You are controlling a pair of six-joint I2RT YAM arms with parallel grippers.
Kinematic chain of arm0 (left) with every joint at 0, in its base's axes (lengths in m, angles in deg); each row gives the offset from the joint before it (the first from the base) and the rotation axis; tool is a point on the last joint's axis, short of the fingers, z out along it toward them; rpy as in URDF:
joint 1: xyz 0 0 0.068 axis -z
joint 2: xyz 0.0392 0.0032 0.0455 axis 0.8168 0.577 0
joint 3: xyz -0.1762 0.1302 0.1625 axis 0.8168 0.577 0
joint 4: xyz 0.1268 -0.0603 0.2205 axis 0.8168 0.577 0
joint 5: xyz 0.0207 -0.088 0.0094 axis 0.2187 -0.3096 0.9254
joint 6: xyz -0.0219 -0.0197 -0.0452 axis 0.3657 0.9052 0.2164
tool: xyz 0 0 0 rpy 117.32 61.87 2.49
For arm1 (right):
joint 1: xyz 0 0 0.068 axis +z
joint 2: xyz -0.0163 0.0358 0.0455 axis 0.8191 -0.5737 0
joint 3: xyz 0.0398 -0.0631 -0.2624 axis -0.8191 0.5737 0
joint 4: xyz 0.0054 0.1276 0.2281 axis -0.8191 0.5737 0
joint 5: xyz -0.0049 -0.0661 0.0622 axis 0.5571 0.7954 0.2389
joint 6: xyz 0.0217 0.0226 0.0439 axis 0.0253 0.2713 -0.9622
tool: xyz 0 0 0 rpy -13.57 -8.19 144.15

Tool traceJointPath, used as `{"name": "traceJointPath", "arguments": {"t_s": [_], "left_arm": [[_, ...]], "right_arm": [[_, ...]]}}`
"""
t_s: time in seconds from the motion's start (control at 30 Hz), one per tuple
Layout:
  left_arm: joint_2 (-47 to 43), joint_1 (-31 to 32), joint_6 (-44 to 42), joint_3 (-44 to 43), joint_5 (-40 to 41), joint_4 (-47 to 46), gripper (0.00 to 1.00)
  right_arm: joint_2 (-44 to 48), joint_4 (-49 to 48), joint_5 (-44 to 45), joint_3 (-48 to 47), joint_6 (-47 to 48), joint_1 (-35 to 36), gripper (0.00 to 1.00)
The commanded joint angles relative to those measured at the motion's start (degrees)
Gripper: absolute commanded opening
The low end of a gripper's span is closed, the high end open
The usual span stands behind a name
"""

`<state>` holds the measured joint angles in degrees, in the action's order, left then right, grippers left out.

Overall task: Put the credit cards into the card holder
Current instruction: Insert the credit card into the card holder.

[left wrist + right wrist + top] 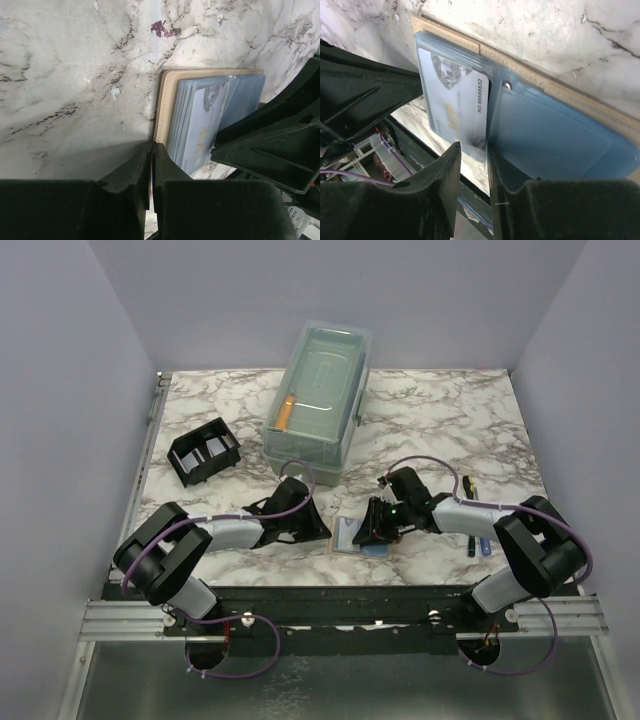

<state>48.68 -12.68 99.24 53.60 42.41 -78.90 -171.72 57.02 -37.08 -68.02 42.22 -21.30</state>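
Note:
A light blue credit card [452,107] sticks partway out of clear blue sleeves [550,135] on a tan pad [165,107] lying at the table's near middle [350,537]. My left gripper [151,146] is shut on the tan pad's left edge, holding it flat. My right gripper [474,150] stands slightly open, with the card's near corner in the gap, close against one finger [495,160]. The black card holder [205,452] sits far left on the table, apart from both grippers. No dark grey card shows.
A large clear lidded box [318,405] with an orange item inside stands at the back middle. Pens [472,490] lie beside the right arm. The two grippers [345,528] nearly touch over the pad.

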Motion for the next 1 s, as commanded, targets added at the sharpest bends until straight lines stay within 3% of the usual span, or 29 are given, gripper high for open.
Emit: {"name": "traceJointPath", "arguments": {"t_s": [0.0,0.3,0.47,0.53,0.63,0.8,0.97], "left_arm": [[-1.81,0.62,0.39,1.18,1.56,1.47,0.10],[-1.89,0.68,1.34,1.10,0.27,1.29,0.10],[-4.15,0.68,1.90,1.15,1.07,3.45,0.13],[-5.80,0.48,1.16,0.65,1.65,6.67,0.19],[-10.61,-0.83,0.11,0.05,2.43,13.29,0.32],[-23.79,-7.05,-1.60,-3.20,4.23,26.58,0.53],[-27.95,-18.24,-5.78,-17.54,12.02,48.11,0.67]], "right_arm": [[3.48,2.65,3.72,2.39,0.07,0.23,0.32],[1.46,-9.60,-2.85,2.96,-2.36,1.37,0.32],[3.90,-5.05,-0.38,2.36,-2.27,1.32,0.37],[5.79,-0.77,0.93,2.76,-1.76,1.21,0.40],[10.35,11.61,9.59,0.59,0.69,1.10,0.47],[15.63,24.40,17.70,-7.33,8.29,1.11,0.60],[14.88,29.50,18.11,-17.07,13.79,0.87,0.71]]}}
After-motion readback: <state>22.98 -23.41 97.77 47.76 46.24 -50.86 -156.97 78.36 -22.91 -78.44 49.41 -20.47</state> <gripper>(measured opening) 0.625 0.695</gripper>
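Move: The card lies in the left half of the open card holder, its middle about 4 cm right of the left hand, level fore and aft, and about 1 cm below it. From the right hand it is about 2 cm left, 3 cm ahead and a centimetre down. The empty blue sleeve lies 4 cm right and 2 cm ahead of the right hand. Far off from the left hand, the black tray is some 35 cm left and 23 cm ahead. The card gets a short nudge of about 1.5 cm to the left from the right fingertips at its right edge, while the left fingers keep the holder's left edge pinched. Then both hands open wide and leave: the left lets go, rising about 10 cm and swinging left, turning a little counter-clockwise; the right lifts about 7 cm, drifting right and forward and tilting some 15 degrees. ##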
